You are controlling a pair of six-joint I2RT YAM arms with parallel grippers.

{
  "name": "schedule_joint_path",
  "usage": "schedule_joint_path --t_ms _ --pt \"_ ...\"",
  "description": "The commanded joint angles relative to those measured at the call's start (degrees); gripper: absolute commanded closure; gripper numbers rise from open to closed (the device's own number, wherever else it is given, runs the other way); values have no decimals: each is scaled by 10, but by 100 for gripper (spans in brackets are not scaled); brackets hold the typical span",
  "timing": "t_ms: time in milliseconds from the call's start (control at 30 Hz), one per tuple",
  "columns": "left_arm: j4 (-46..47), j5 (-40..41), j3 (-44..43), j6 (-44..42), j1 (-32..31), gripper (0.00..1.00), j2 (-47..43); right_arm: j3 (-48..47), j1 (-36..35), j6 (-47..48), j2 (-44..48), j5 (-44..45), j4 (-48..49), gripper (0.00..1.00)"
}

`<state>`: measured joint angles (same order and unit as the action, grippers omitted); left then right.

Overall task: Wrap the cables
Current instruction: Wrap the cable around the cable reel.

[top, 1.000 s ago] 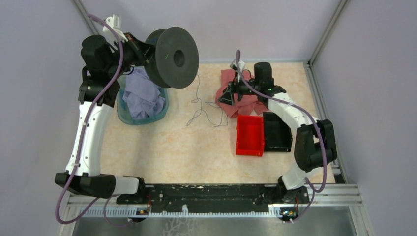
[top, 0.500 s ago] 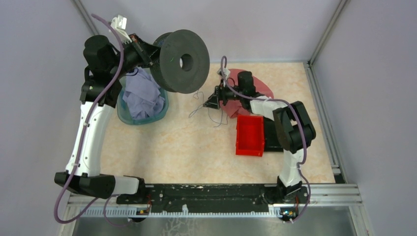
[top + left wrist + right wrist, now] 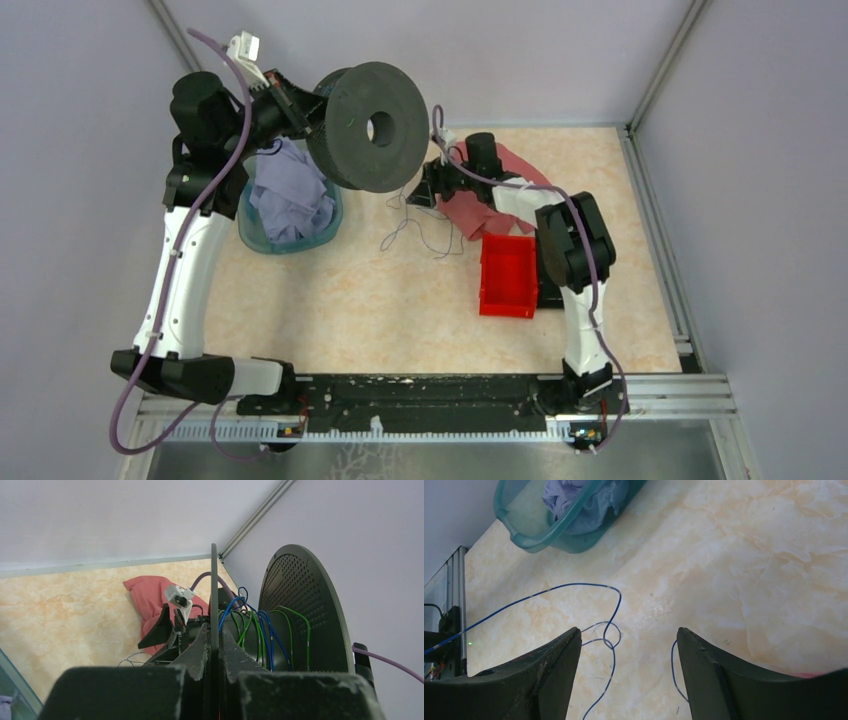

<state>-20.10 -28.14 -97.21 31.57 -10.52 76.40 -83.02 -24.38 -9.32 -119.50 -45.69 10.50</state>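
Note:
The cables (image 3: 402, 228) lie in loose thin loops on the table between the basket and the red bin. In the right wrist view one shows as a fine blue wire (image 3: 613, 655) curling on the marble top. My right gripper (image 3: 628, 630) hangs open just above those loops, nothing between its fingers; from above it (image 3: 421, 190) sits at the loops' far end. My left gripper (image 3: 214, 629) is shut on the thin flange of a large black spool (image 3: 370, 125), held up in the air. Blue and green wire (image 3: 260, 630) is wound on the spool's core.
A teal basket (image 3: 245, 228) with lilac cloth stands at the left. A red cloth (image 3: 470, 212) lies under the right arm's wrist. A red bin (image 3: 507, 275) sits near it, with a black bin (image 3: 552, 296) to its right. Metal frame posts edge the table.
My right arm has swung left off the red cloth to hang over the cable loops. The spool has tilted and shifted a little to the right in my left gripper.

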Motion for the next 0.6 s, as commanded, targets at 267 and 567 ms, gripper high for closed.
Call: schedule_joint_path --t_ms 267,567 --pt "52 -5 -3 12 -2 100 -11 -94 -27 24 -65 -20 -48 38" --pt "54 13 10 6 -2 100 -12 -101 -35 -2 -78 -40 -32 66"
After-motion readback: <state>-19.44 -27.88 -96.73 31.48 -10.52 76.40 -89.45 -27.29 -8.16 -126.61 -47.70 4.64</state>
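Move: The blue cable strand I want hangs just off my right fingertips, about 4 cm left, 4 below and 1 back. From my right hand, the cable reel is some 35 cm above, 6 left and 5 back. The pink cloth lies about 17 cm right, 3 ahead and 11 below; the teal basket 26 left, 3 ahead and 8 below. From my left hand, that strand is roughly 7 cm ahead, 9 right and 39 below. I bring my right hand down about 4 cm and left about 3 onto the blue cable, first edging 1 cm forward, then easing back some 2 cm. As it arrives the fingers narrow from wide to under half open, one on each side of the strand, not yet pinching. My left hand keeps the reel raised by its flange and stays still. ##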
